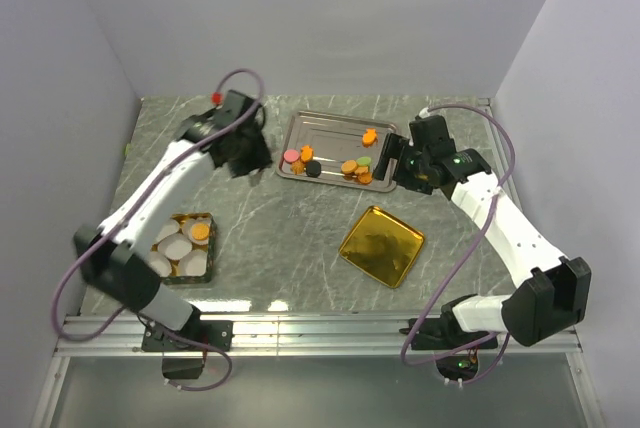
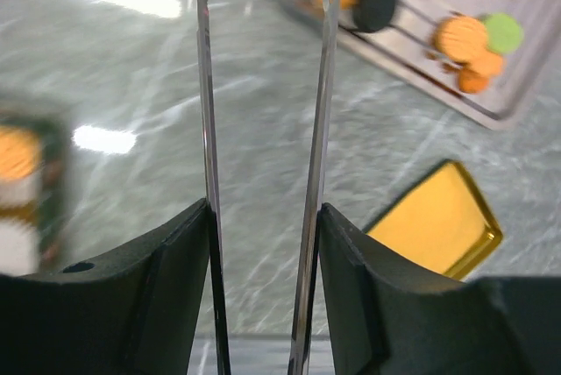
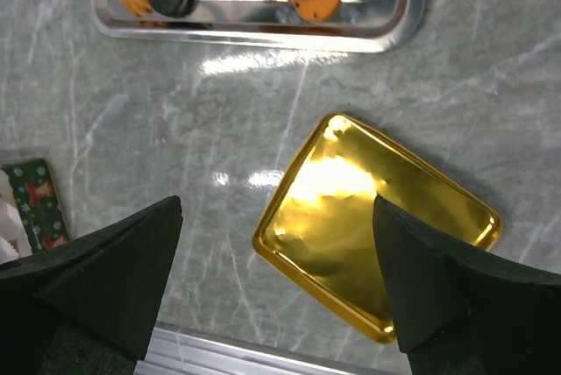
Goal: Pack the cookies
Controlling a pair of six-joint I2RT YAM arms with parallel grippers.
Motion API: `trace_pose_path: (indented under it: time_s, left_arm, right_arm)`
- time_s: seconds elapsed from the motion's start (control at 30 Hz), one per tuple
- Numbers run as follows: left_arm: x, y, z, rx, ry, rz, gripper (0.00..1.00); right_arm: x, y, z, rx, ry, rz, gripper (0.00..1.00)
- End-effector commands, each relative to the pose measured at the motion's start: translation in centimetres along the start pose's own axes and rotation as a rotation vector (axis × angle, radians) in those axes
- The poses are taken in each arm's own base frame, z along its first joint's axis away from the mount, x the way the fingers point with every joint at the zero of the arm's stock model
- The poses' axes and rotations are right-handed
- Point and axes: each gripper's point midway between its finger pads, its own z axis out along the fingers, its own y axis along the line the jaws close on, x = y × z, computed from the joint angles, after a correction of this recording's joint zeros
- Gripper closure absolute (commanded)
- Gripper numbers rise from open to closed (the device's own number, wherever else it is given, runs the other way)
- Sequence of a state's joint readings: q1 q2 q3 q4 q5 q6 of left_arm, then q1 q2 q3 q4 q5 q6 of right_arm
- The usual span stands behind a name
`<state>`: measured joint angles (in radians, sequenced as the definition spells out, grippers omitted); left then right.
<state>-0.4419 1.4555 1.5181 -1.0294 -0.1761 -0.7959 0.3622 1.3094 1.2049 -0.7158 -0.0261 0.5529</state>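
Several cookies (image 1: 355, 168), mostly orange with a pink, a green and a black one, lie in a steel tray (image 1: 330, 116) at the back. My left gripper (image 1: 248, 158) hovers just left of the tray, half closed on thin metal tongs (image 2: 208, 86). The tong blades run up between its fingers (image 2: 175, 252) toward the black cookie (image 2: 375, 5); their tips are cut off by the frame. Nothing shows between the blades. My right gripper (image 1: 395, 163) hangs at the tray's right end, open and empty (image 3: 276, 204), above a gold lid (image 3: 351, 217).
A green patterned box (image 1: 186, 246) at the near left holds white paper cups and one orange cookie (image 1: 200, 232). The gold lid (image 1: 381, 245) lies upside down at the near centre right. Grey walls close in the marbled table on three sides.
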Motion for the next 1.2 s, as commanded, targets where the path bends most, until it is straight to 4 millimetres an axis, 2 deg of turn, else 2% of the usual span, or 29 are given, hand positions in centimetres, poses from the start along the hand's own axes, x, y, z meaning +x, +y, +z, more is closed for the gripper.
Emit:
trace_pose_path:
  time_s: [0.0, 0.07, 0.17, 0.37, 0.4, 0.57, 0.77, 1.0, 1.17]
  left_arm:
    - [-1.3, -6.7, 0.2, 0.162, -0.035, 0.093, 0.45]
    - [-1.4, -8.5, 0.6, 0.193, -0.031, 0.105, 0.45]
    - [-0.3, -10.9, 2.5, 0.241, 0.017, 0.133, 0.45]
    - [1.6, -13.2, 4.7, 0.251, 0.087, 0.203, 0.45]
    - [2.3, -13.3, 5.6, 0.239, 0.106, 0.218, 0.45]
    - [2.6, -13.3, 7.3, 0.194, 0.131, 0.241, 0.46]
    - [2.9, -13.0, 8.2, 0.158, 0.161, 0.267, 0.46]
    - [4.2, -11.7, 7.7, 0.108, 0.183, 0.271, 0.46]
    - [6.1, -10.5, 7.7, 0.086, 0.205, 0.289, 0.46]
  right_arm:
    - [0.3, -0.6, -1.9, 0.031, 0.007, -0.001, 0.04]
    - [0.4, -1.1, -2.3, 0.049, -0.003, 0.003, 0.03]
    - [0.7, -1.2, -3.2, 0.044, -0.009, 0.006, 0.02]
    - [1.4, -1.8, -4.3, 0.039, -0.028, 0.016, 0.00]
    - [1.6, -2.0, -4.4, 0.044, -0.028, 0.023, 0.00]
    - [2.3, -2.9, -4.9, 0.061, -0.043, 0.051, 0.00]
    - [2.9, -3.6, -5.1, 0.083, -0.048, 0.064, 0.00]
    - [3.0, -4.4, -5.6, 0.116, -0.058, 0.054, 0.00]
    - [2.9, -4.4, -5.6, 0.122, -0.054, 0.040, 0.00]
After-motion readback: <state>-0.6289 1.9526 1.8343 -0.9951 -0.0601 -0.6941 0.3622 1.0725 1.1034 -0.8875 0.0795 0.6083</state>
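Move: The black cookie to be fetched with the already held tongs lies about 15 cm right of the left hand, 9 cm ahead and 20 cm below. A star cookie sits some 5 cm left of that cookie, level with it; the pink cookie is 6 cm left of it and 4 cm farther out. From the right hand the black cookie is 9 cm ahead, 19 cm left and 18 cm below; the gold tray lies 12 cm back, straight behind, equally low. Swing the left gripper right about 13 cm and a little forward, turning it nearly 20 degrees clockwise while sinking, so the held tongs' tips come down close to the black cookie. Go on down at the end while easing back slightly, tips still apart. Meanwhile draw the empty, open right gripper back about 6 cm and 4 cm to its right, towards the gold tray. ##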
